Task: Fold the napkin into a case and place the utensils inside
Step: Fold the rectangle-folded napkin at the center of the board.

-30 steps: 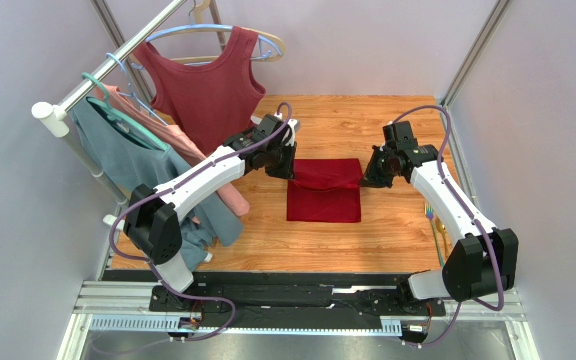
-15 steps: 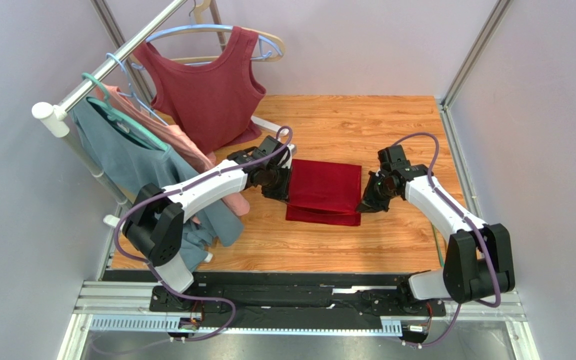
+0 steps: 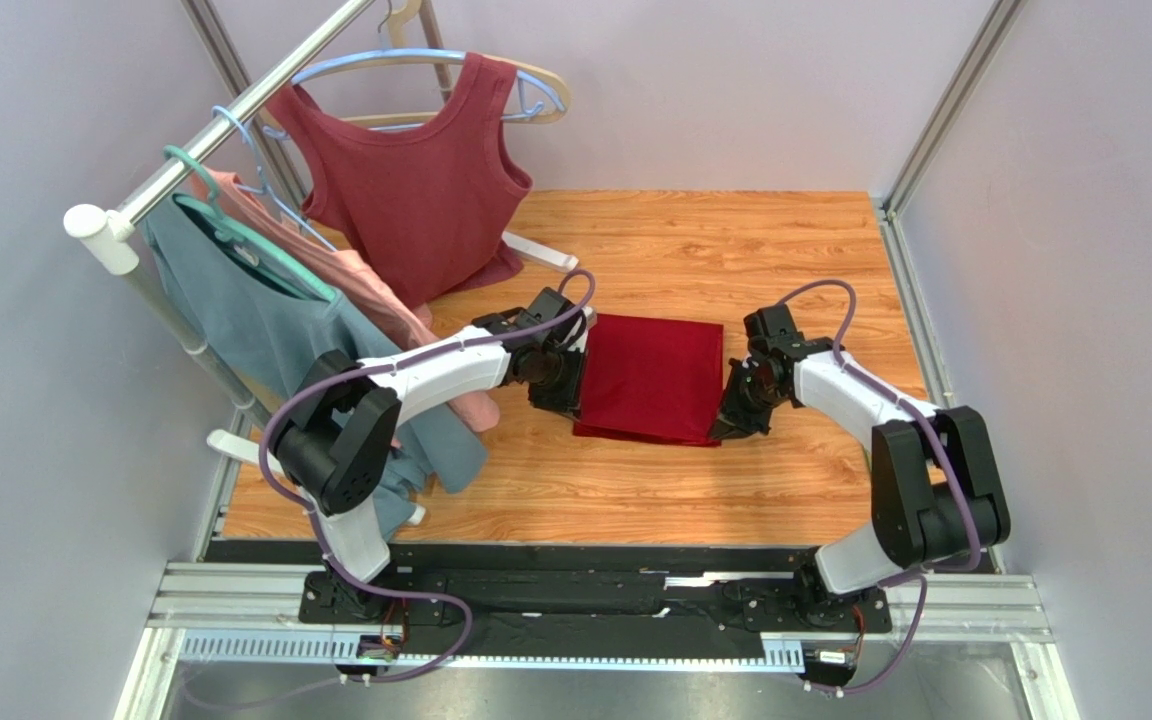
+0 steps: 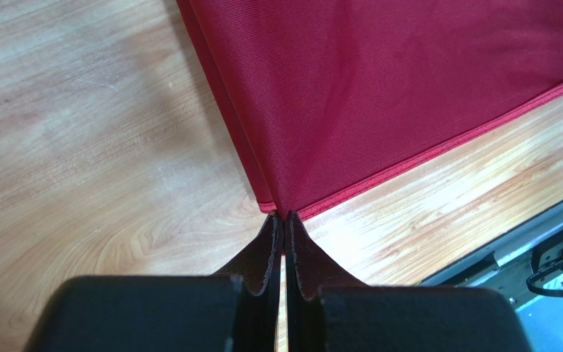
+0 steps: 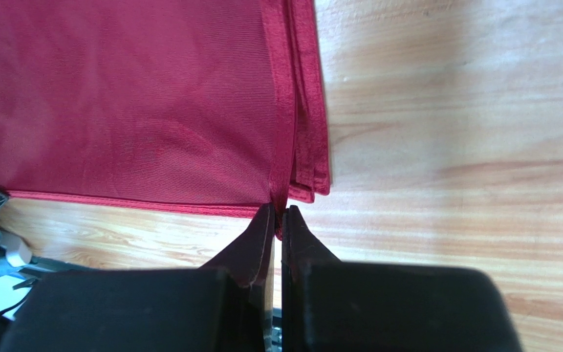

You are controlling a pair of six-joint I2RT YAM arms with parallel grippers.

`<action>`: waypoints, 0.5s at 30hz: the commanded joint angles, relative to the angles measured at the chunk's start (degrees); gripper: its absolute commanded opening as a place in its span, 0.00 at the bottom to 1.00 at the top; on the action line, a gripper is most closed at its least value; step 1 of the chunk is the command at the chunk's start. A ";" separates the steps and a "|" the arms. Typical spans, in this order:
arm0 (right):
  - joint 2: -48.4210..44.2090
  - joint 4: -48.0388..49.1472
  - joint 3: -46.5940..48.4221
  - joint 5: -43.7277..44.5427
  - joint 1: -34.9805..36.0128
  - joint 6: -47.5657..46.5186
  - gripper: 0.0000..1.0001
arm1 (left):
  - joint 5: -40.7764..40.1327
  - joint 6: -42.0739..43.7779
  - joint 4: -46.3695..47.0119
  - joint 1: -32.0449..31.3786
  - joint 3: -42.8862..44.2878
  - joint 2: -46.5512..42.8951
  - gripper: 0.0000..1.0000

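The crimson napkin [image 3: 650, 378] lies folded in layers in the middle of the wooden table. My left gripper [image 3: 578, 408] is shut on its near-left corner; in the left wrist view the tips [image 4: 284, 214] pinch the hemmed corner of the napkin [image 4: 409, 81], which is pulled taut. My right gripper [image 3: 720, 426] is shut on the near-right corner; in the right wrist view the gripper [image 5: 278, 213] nips the top layer of the napkin [image 5: 130, 103] beside the stacked edges. Both grippers sit low at the table. A bit of a utensil's green handle is in view beside my right arm.
A clothes rail [image 3: 207, 143] stands at the left with a maroon sleeveless top [image 3: 417, 165], a teal shirt [image 3: 237, 323] and a pink garment [image 3: 372, 293], close to my left arm. Bare wood [image 3: 778, 255] lies behind the napkin. A black rail [image 3: 582, 555] borders the near edge.
Both grippers have carried the napkin's far edge toward me and down onto the near edge, folding it over. The cloth still looks about as long front to back.
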 commanded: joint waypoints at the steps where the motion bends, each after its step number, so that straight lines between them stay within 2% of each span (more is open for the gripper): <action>1: 2.30 3.08 -0.30 2.45 -0.27 -1.93 0.00 | 1.62 -0.95 2.71 0.11 -1.58 0.74 0.00; 5: 3.01 3.88 -0.48 2.09 -0.27 -2.01 0.00 | 2.06 -1.74 3.94 0.11 -3.86 0.66 0.00; 7: 3.01 3.70 0.04 1.83 -0.27 -2.71 0.00 | 2.68 -1.66 4.29 0.11 -4.22 -0.13 0.09; 8: 2.66 2.48 0.31 2.26 -0.36 -3.33 0.03 | 2.25 -1.48 3.94 0.02 -4.31 -0.83 0.20; 10: 0.30 0.72 1.01 5.41 -0.36 -5.16 0.23 | 1.11 -0.43 2.71 0.02 -4.66 -5.20 0.30; 12: -1.90 -2.09 2.85 8.49 -0.45 -6.58 0.42 | 0.92 0.80 1.22 -0.07 -5.01 -8.82 0.53; 13: -3.82 -3.06 3.82 10.42 -0.36 -7.89 0.45 | 0.92 0.81 0.78 -0.07 -4.92 -11.71 0.59; 15: -4.72 -4.30 6.63 10.27 -0.36 -8.34 0.48 | 1.88 0.81 -1.32 -0.15 -3.00 -13.05 0.62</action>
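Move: Both hands pinch the upper layer's near corners. For the left hand, the folded napkin's near-left corner on the board lies about 2 cm back, 1 cm left and 3 cm below, and the napkin's middle about 6 cm ahead and 9 cm right. For the right hand, the near-right corner lies about 1 cm back, 1 cm right and 2 cm below; the napkin's middle is some 8 cm ahead and 8 cm left, the utensils roughly 20 cm right and 5 cm back. Still pinching the napkin's upper corners, both hands sink about 2 cm to lay them on the layers beneath, the left also easing back. Then both grippers open and let go: the left draws farther back and slightly left, rising about 2 cm, while the right slides about 2 cm right, away from the napkin, rolling slightly and lifting a little. ##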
